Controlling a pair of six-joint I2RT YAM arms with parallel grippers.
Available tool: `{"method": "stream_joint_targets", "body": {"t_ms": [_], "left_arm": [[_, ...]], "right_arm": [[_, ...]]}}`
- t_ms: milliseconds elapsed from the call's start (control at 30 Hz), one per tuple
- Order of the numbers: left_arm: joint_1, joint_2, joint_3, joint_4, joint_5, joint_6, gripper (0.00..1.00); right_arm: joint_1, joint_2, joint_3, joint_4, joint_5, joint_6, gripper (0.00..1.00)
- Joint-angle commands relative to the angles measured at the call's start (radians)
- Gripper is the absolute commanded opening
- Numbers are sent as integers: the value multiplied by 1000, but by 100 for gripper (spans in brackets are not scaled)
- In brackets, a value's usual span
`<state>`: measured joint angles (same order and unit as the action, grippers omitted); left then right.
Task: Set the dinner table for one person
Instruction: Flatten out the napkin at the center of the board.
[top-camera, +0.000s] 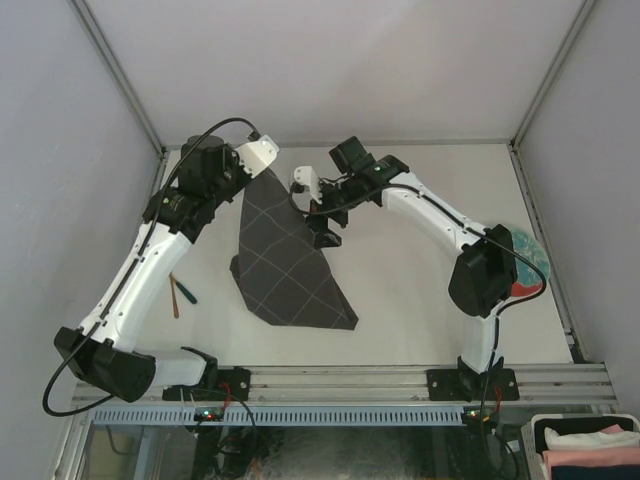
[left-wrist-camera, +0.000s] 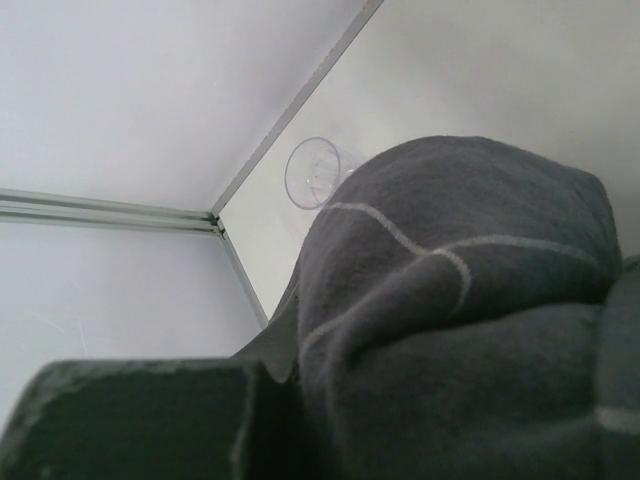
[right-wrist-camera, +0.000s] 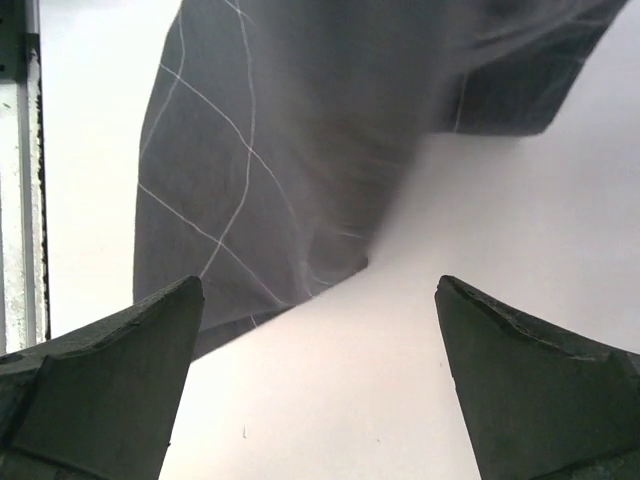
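A dark grey checked cloth (top-camera: 285, 265) lies on the off-white dinner table (top-camera: 420, 300), one corner lifted towards the back. My left gripper (top-camera: 262, 158) is shut on that raised corner. In the left wrist view the cloth (left-wrist-camera: 460, 320) bunches over the right jaw and hides it. My right gripper (top-camera: 325, 232) hangs open just right of the cloth's edge. Seen from the right wrist, its gripper (right-wrist-camera: 318, 290) has only bare table (right-wrist-camera: 480, 200) between the fingers, with the cloth (right-wrist-camera: 260, 150) beyond the tips.
A clear plastic cup (left-wrist-camera: 318, 172) stands near the back corner rails. A colourful plate (top-camera: 528, 262) sits at the right edge, partly behind the right arm. Two utensils (top-camera: 180, 291) lie left of the cloth. A bin of folded cloths (top-camera: 590, 445) is below the table's front rail.
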<state>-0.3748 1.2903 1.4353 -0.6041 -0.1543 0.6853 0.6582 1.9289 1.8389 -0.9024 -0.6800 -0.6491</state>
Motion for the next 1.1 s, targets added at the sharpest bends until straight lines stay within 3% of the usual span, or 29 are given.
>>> {"method": "stream_joint_targets", "body": {"t_ms": [0, 133, 333, 467, 633, 667, 733, 767, 1067], "left_arm": [[-5, -44, 6, 15, 7, -30, 0], [-9, -52, 7, 9, 16, -25, 0], [-9, -43, -7, 15, 0, -15, 0], [-9, -39, -4, 31, -7, -14, 0], [-9, -44, -10, 44, -21, 0, 0], [-9, -46, -15, 49, -22, 0, 0], [-8, -46, -23, 53, -21, -4, 0], [-8, -46, -23, 55, -19, -8, 0], [-8, -70, -45, 75, -34, 46, 0]], "right_arm": [[-26, -68, -29, 12, -3, -31, 100], [-23, -7, 12, 80, -14, 16, 100], [30, 150, 261, 10, -37, 65, 98], [55, 158, 261, 33, -35, 78, 93], [44, 145, 236, 3, -24, 79, 59], [40, 139, 227, -7, -22, 77, 48], [29, 122, 205, -24, -18, 70, 13], [26, 107, 184, -22, -10, 69, 1], [-88, -52, 120, -148, 49, -1, 0]]}}
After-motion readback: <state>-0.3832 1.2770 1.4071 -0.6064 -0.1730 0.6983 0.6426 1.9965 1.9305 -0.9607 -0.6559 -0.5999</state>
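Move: The napkin's free right-hand edge hangs about 5 cm to the left of the open right gripper and 2 cm farther out, roughly level with it; its near corner lies some 16 cm back, 7 cm right and 18 cm below that gripper. From the left hand, which still holds the napkin's far end up, the same edge is about 12 cm right, 6 cm back and 13 cm lower. The right hand reaches about 5 cm left, pinches the napkin's edge shut, then pulls 5 cm back right. ##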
